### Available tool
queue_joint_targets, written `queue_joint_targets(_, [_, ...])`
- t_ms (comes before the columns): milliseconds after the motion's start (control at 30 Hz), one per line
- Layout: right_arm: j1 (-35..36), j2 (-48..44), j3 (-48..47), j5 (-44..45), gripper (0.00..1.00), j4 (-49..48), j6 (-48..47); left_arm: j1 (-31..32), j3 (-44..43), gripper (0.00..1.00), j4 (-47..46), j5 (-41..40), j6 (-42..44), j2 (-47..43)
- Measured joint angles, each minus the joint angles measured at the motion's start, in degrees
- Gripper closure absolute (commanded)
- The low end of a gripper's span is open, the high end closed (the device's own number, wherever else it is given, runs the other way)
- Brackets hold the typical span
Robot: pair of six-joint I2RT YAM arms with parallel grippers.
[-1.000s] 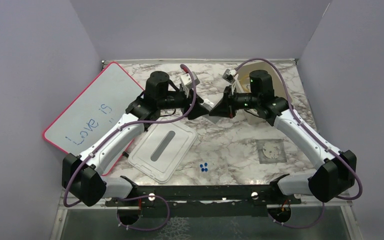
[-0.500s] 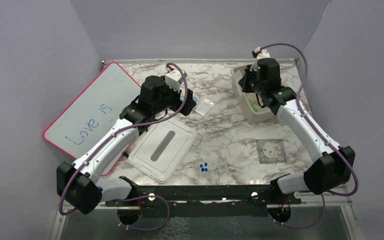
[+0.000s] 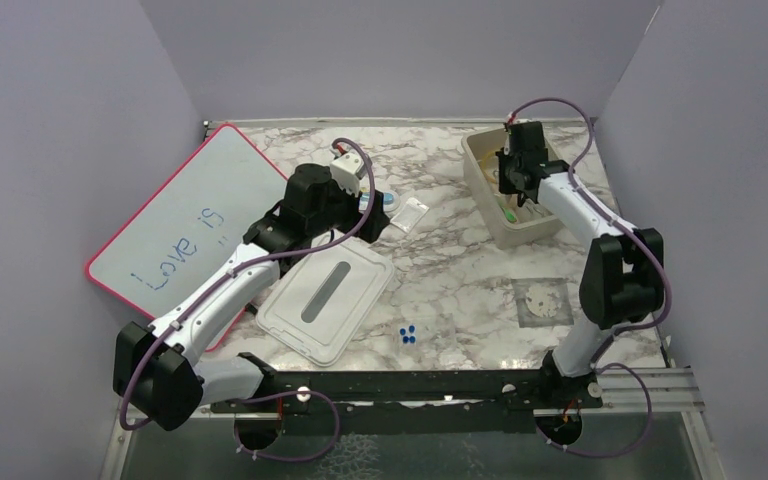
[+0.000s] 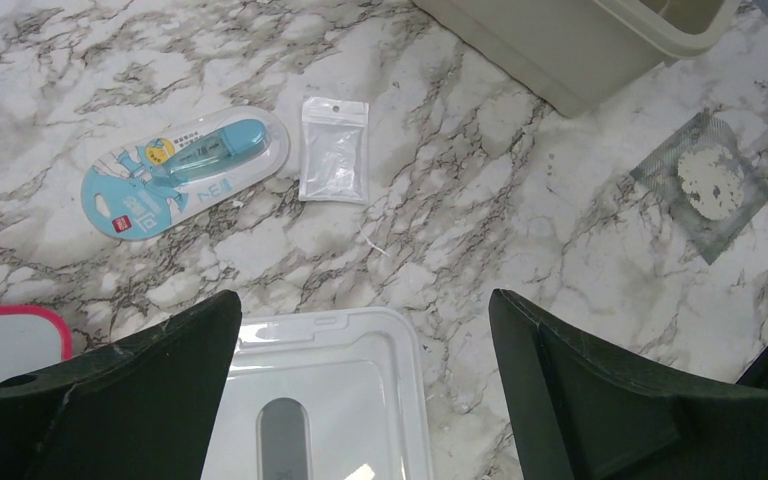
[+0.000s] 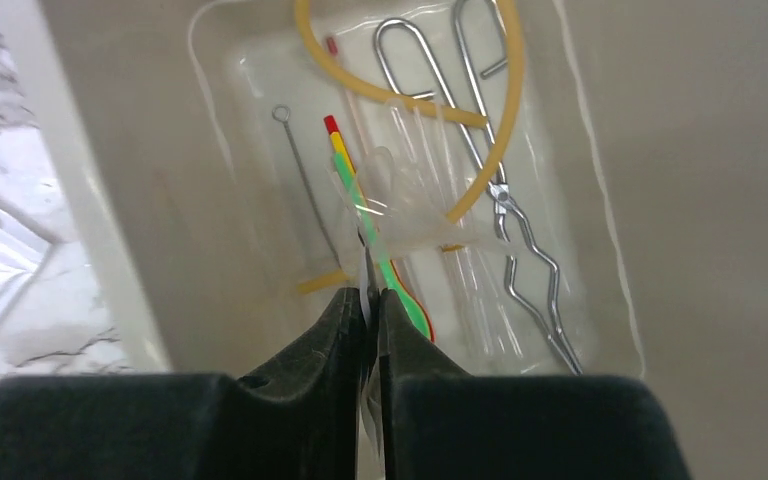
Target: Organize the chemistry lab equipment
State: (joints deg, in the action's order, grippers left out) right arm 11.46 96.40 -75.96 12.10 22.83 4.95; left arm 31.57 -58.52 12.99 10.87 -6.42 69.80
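Note:
A beige bin (image 3: 480, 190) stands at the back right. In the right wrist view the bin (image 5: 140, 200) holds amber rubber tubing (image 5: 505, 120), metal forceps (image 5: 520, 250), a thin green stick (image 5: 345, 175), a wire loop (image 5: 305, 190) and clear plastic pieces (image 5: 410, 200). My right gripper (image 5: 372, 292) hangs over the bin (image 3: 510, 185), shut on the edge of a thin clear plastic piece. My left gripper (image 4: 363, 297) is open and empty, above the table near a small clear bag (image 4: 334, 150) and a blue packaged item (image 4: 185, 170).
A white lid (image 3: 325, 300) lies below the left gripper. A whiteboard (image 3: 185, 225) leans at the left. A wire gauze square (image 3: 542, 300) lies at the right and small blue bits (image 3: 408, 334) near the front. Purple walls close three sides.
The two grippers met at the table's centre a second ago. My right arm has swung back to the bin with the thin clear piece. My left arm has drawn back left, uncovering the clear bag.

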Motion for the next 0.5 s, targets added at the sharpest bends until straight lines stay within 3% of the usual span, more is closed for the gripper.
queue_joint_targets(67, [-0.31,3.04,-1.31,-0.50,0.83,0.31,-2.34,0.00,0.22,0.03,-0.04,0.07,-0.02,0.02])
queue_joint_targets(267, [-0.68,6.64,-3.82,0.94,0.58,0.81,-5.55,0.00,0.28,0.03,-0.07,0.22,-0.04,0.17])
queue_joint_targets(500, [-0.68,5.95,-8.28,6.71,0.56,3.08,-2.78,0.00,0.28,0.03,-0.11,0.20,-0.04,0.50])
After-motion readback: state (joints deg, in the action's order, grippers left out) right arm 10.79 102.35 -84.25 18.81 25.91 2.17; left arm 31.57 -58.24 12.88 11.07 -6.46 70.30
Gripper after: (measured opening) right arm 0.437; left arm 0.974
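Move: The right gripper is already inside the box, pinching the white packet. The spot for it on the floor is about 7 cm below, 1 cm ahead and 2 cm to the left. On that floor, the green spoon's middle lies about 1 cm back, level sideways. The glass funnel is 1 cm ahead and 3 cm right, the rubber tube some 7 cm straight ahead. From the left gripper, the spot is roughly 8 cm ahead, 26 cm right and 16 cm down. Lower the right gripper about 3 cm farther into the box, easing forward, and open the fingers to a bit under half so they let go of the white packet beside the green spoon. Then, still opening, lift straight back up about 4 cm while drifting forward and some 2 cm to the right, away from the packet. ##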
